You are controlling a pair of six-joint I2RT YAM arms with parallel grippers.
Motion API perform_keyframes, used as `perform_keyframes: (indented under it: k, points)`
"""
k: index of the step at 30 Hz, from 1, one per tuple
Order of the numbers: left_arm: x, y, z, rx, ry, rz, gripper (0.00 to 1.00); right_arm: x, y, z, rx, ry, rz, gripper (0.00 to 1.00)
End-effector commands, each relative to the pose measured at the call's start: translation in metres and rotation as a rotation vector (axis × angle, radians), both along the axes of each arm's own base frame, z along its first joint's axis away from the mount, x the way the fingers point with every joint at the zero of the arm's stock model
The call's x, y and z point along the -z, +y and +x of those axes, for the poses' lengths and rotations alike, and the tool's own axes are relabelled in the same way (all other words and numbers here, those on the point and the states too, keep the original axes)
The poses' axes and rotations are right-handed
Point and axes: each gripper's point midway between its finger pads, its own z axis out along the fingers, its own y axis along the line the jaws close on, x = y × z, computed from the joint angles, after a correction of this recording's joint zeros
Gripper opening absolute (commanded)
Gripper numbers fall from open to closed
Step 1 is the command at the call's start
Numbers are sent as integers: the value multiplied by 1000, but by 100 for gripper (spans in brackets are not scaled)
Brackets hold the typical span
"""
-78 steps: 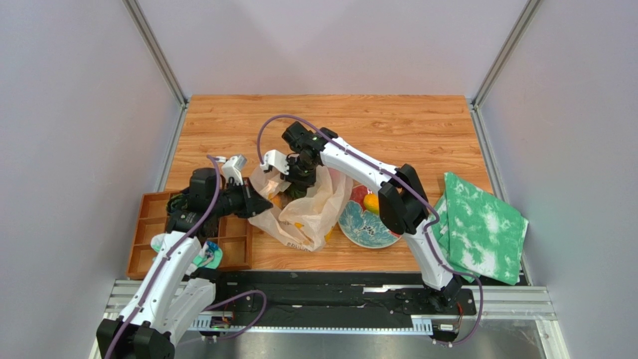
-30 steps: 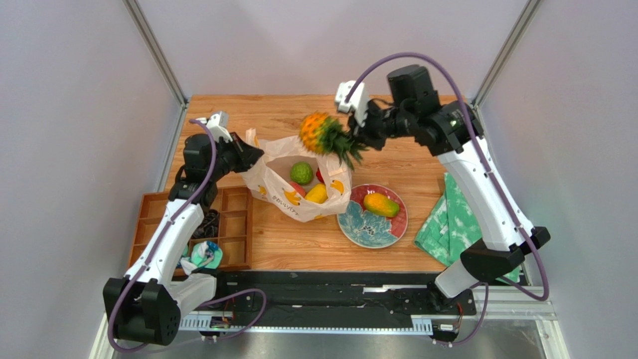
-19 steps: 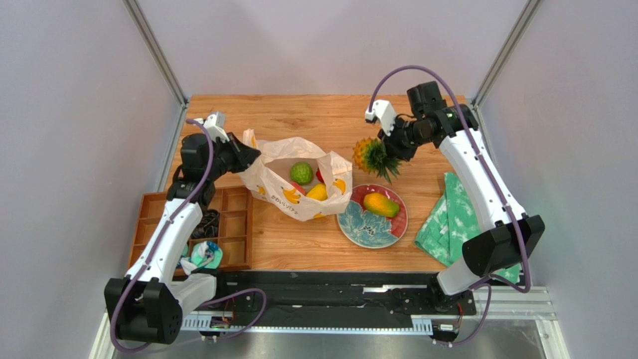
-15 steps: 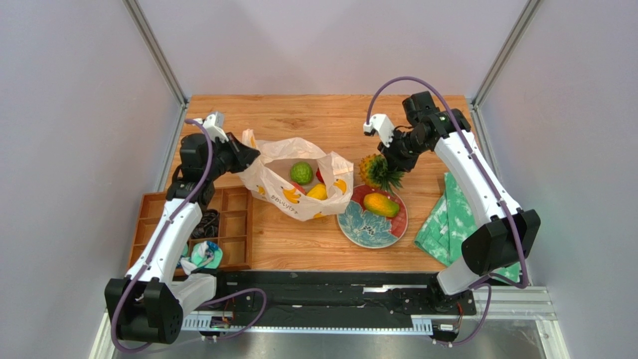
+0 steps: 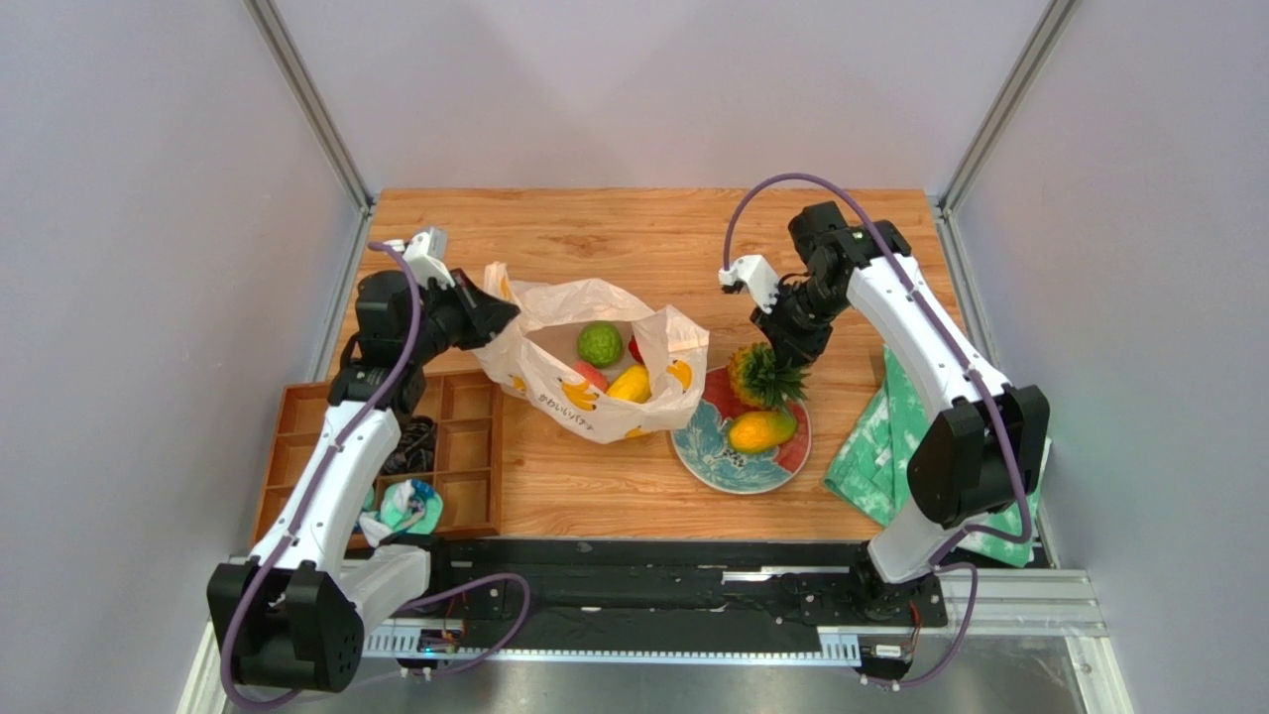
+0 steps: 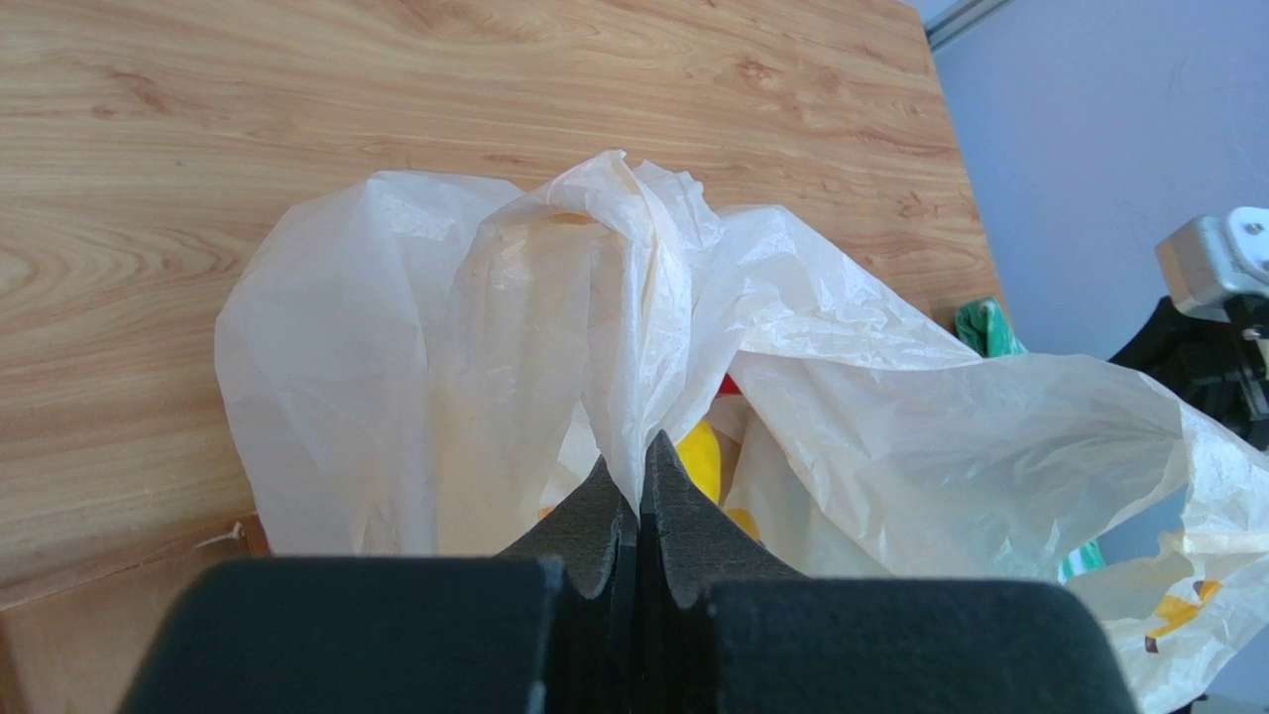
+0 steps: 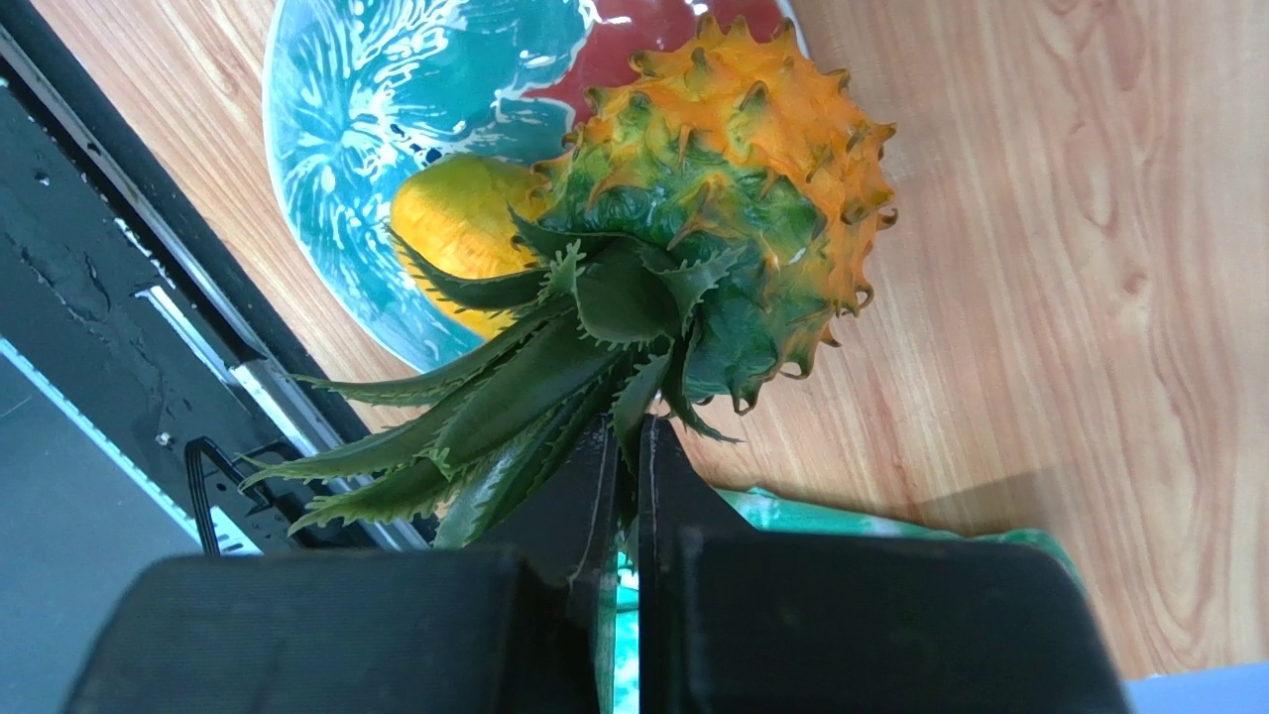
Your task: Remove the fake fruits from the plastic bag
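The plastic bag (image 5: 559,390) lies open left of centre. A bumpy green fruit (image 5: 600,344), a yellow mango (image 5: 630,386) and a sliver of red pepper (image 5: 638,351) show inside it. My left gripper (image 5: 484,316) is shut on the bag's left rim and holds it up; the left wrist view shows the film (image 6: 492,342) pinched between the pads of this gripper (image 6: 642,454). My right gripper (image 5: 785,345) is shut on the leaves of the pineapple (image 5: 764,375), which hangs over the plate (image 5: 715,454) beside a mango (image 5: 761,430). In the right wrist view, pineapple (image 7: 730,194), gripper (image 7: 629,432).
A brown compartment tray (image 5: 462,446) with small items sits by the left arm. A green-and-white cloth (image 5: 879,446) lies right of the plate, partly under the right arm. A black rail runs along the table's near edge.
The right gripper pulled the pineapple up out of the bag, swung it right and lowered it over the plate. The left gripper keeps its hold on the bag's rim.
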Motion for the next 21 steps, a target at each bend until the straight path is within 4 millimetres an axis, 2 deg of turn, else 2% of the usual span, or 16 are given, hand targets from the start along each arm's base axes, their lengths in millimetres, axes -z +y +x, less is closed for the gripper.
perform_keyframes:
  k: [1,4,5,6,7,8,11,14,19,21]
  points:
    - [-7,0,-2,13,-43,1,0,-5,-5,-22,-22,121,-21,0]
    - [-4,0,-2,16,-40,3,0,-3,-5,-19,-23,136,-28,0]
    - [-4,0,-2,16,-41,3,0,-3,-5,-17,-15,134,-28,5]
    - [-3,0,-2,14,-40,3,0,0,-4,-10,-7,123,-35,10]
    - [-2,0,-2,14,-38,4,0,-2,-4,-6,1,113,-36,25]
    - [-2,0,-2,14,-37,4,0,-4,-3,-2,6,103,-37,32]
    - [-2,0,-2,20,-38,7,0,-14,0,6,15,79,-13,47]
    - [-1,-1,-2,23,-36,2,0,-24,2,2,3,65,13,57]
    - [0,-3,1,31,-30,-8,0,-43,1,5,9,7,22,59]
    - [0,-3,1,33,-26,-11,0,-63,4,12,12,-61,45,60]
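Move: The right hand holds the pineapple by its crown over the far part of the plate. The plate's middle lies about 8 cm back and 5 cm left of that hand, some 14 cm below. The pineapple's body hangs roughly 2 cm back, 4 cm left and 8 cm down, with the mango about 8 cm back and 2 cm left, 12 cm below. The plastic bag is some 22 cm left, about level. From the left hand, the plate lies about 28 cm right and 12 cm back, 22 cm lower. The right hand lets go of the pineapple's crown over the plate: it dips barely 1 cm, then the fingers spread from shut to a little over half open while it draws forward, away from the pineapple and the mango, by about 4 cm, rising some 2 to 3 cm towards the end. The wrist hardly turns. The left hand keeps its pinch on the bag's rim. ##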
